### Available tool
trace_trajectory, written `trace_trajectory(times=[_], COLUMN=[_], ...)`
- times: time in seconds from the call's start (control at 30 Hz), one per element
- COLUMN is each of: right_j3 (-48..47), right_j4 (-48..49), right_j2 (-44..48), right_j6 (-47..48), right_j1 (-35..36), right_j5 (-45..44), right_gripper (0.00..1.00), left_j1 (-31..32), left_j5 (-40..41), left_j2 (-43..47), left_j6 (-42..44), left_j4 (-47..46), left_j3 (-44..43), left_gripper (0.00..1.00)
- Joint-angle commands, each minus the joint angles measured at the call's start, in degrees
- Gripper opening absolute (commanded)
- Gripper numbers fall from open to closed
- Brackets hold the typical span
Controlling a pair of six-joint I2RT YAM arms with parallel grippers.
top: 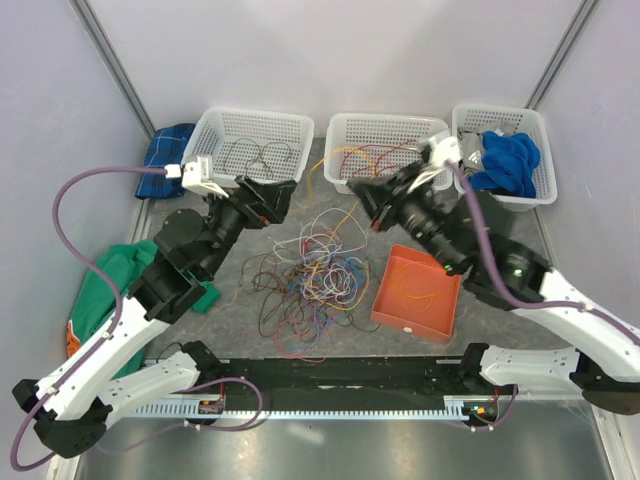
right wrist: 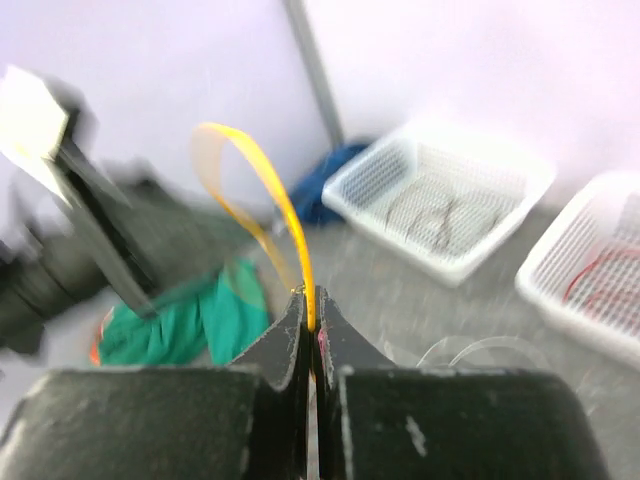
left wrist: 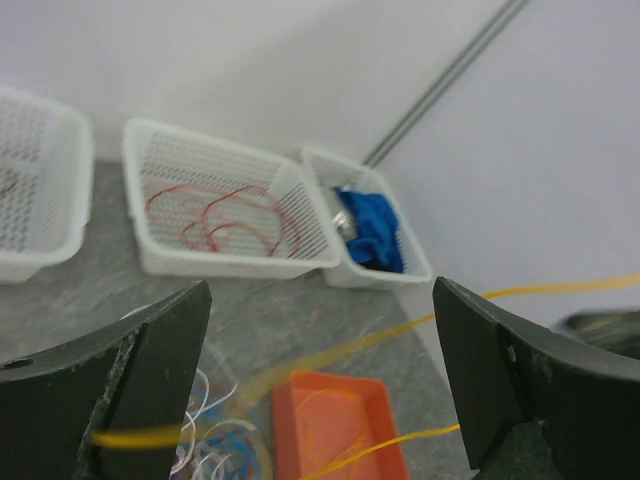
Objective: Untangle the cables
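Observation:
The cables [top: 310,275] lie as a loose tangle of red, orange, purple, blue, white and dark wires in the middle of the table. My right gripper [right wrist: 310,300] is shut on a yellow cable [right wrist: 270,180], which arches up and away from its tips. It hovers above the tangle's far right side [top: 362,200]. My left gripper [left wrist: 320,300] stands wide open, with the yellow cable [left wrist: 400,330] running slack across the gap below it and touching neither finger. In the top view the left gripper [top: 280,200] hangs over the tangle's far left side.
Three white baskets stand at the back: the left [top: 250,140] holds dark wires, the middle [top: 385,150] red wires, the right [top: 500,190] a blue cloth [top: 510,160]. An orange tray [top: 415,295] with orange wire sits right of the tangle. A green cloth [top: 120,270] lies left.

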State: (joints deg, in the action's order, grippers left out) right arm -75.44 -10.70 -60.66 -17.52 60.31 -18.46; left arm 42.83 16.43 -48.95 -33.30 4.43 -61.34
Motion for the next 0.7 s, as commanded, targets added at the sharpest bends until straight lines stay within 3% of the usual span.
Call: trace_trajectory(times=[0.0, 0.2, 0.3, 0.43, 0.67], right_j3=[-13.9, -26.1, -29.0, -32.0, -34.4], right_j4=[-11.9, -16.0, -17.0, -18.5, -20.2], right_j2=[-1.9, -6.1, -7.4, -9.4, -10.0], right_j6=[6.5, 7.8, 7.6, 6.0, 5.0], right_j1=[0.1, 0.0, 0.0, 0.0, 0.0], right_j5=[-8.1, -8.3, -8.6, -7.9, -7.9], right_gripper=[0.00, 0.00, 0.00, 0.00, 0.00], left_j1=[-0.2, -0.2, -0.2, -0.2, 1.3], left_j5=[10.6, 11.2, 2.3, -11.0, -20.0], left_j2=[4.5, 9.5, 12.0, 13.1, 6.9], left_j6=[-3.2, -5.7, -2.7, 4.4, 10.5], left_j4=[6.5, 6.1, -0.4, -19.7, -28.4], left_j3=[6.0, 13.2, 17.3, 24.3, 28.9], left_gripper=[1.00, 1.00, 0.99, 1.00, 1.00])
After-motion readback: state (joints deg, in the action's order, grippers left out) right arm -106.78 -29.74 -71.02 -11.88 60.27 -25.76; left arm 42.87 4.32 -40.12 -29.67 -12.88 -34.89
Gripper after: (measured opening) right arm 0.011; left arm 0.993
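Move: The cable tangle lies about 3 cm to the right of the left hand, roughly level with it forward and some 41 cm below. From the right hand, which holds the yellow cable coming out of it, the tangle is about 3 cm ahead, 8 cm left and 43 cm down. The orange box stands some 16 cm right of the right hand, level forward; the right basket 38 cm ahead and 11 cm right, the left basket 35 cm ahead and 15 cm left of the left hand. The yellow cable, still pinched in the shut right fingers, is carried about 10 cm higher away from the tangle, with a smaller shift right, and then held up there. Meanwhile the already open left hand sinks some 10 cm towards the tangle, veering left first, then swinging back right and slightly back as it turns clockwise, fingers staying wide. ##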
